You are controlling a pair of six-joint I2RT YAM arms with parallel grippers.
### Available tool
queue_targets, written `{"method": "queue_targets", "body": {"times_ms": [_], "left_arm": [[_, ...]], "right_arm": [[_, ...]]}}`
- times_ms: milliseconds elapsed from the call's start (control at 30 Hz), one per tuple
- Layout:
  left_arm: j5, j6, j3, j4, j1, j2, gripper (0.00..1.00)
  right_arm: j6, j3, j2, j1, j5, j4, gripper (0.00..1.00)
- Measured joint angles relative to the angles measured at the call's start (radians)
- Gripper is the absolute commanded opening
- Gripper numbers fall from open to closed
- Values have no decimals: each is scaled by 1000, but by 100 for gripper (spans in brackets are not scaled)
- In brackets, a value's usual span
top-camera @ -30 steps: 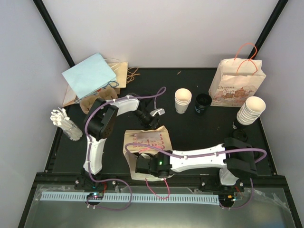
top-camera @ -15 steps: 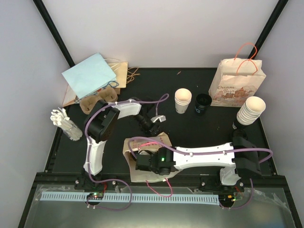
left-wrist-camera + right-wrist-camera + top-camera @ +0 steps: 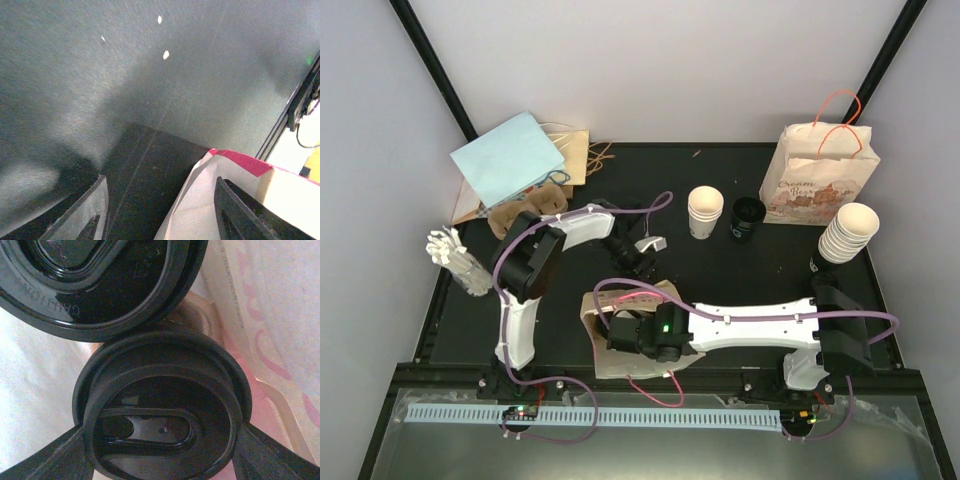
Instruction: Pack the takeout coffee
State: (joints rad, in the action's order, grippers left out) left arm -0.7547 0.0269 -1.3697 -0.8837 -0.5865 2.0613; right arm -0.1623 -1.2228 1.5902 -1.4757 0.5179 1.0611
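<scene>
A brown paper bag point(image 3: 658, 292) with a pink print stands open near the table's front middle. My right gripper point(image 3: 626, 331) reaches down into it. In the right wrist view the right gripper point(image 3: 162, 442) is shut on a coffee cup with a black lid point(image 3: 160, 405). A second black-lidded cup point(image 3: 95, 285) sits just beside it inside the bag. My left gripper point(image 3: 638, 260) hovers at the bag's far rim. In the left wrist view the left gripper point(image 3: 160, 210) is open, and the bag's white, red-edged rim point(image 3: 210, 200) lies against its right finger.
A stack of paper cups point(image 3: 705, 212) and black lids point(image 3: 747, 218) stand behind the bag. A printed paper bag point(image 3: 820, 175) and a taller cup stack point(image 3: 848, 232) are at the right. A blue bag point(image 3: 508, 158), brown carriers point(image 3: 525, 205) and white utensils point(image 3: 460, 258) are at the left.
The left gripper's jaws have spread apart at the bag's far rim. The right arm has shifted slightly right, carrying the cup lower into the bag.
</scene>
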Motion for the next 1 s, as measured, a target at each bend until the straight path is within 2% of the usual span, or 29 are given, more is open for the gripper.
{"method": "queue_targets", "body": {"times_ms": [167,333,433,733,1000], "left_arm": [[31,-12,-61,-25,22,0,70],[37,-24,-135,-52,52,-10,86],[47,-35,-164,-64,77,-37,91],[121,-85,-183,-65,221,-190,93],[198,-151,-79,-18,307,-428,93]], "right_arm": [[11,-2,-4,18,-19,-4,50],[39,-8,-9,44,-50,-8,50],[57,-14,-9,61,-69,-8,50],[122,-79,24,122,-139,24,50],[182,-205,110,201,-219,87,50]]}}
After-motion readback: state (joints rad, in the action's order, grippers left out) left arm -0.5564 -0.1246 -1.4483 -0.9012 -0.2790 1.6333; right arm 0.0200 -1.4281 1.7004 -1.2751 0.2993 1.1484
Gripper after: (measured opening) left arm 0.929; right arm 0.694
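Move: The takeout bag leans towards the robot around the right gripper, its middle about 9 cm back from the left fingertips and 5 cm above them. From the left hand, the white cup stack stands roughly 9 cm ahead and 12 cm right, the black cup 9 cm ahead and 20 cm right. The right gripper holds one coffee by its lid inside the bag. The bag's middle lies about 4 cm ahead, 3 cm left and 7 cm below; the other lidded coffee is about 7 cm left and 2 cm ahead. Draw the left gripper clear of the bag's far lower edge: forward first, then swing left and up, some 16 cm higher, opening the fingers wide and turning counter-clockwise as they tip up. Meanwhile keep the right fingers pinched on the coffee's lid and ease it forward about 3.5 cm, tilting the wrist some 10 degrees steeper to right the bag. ##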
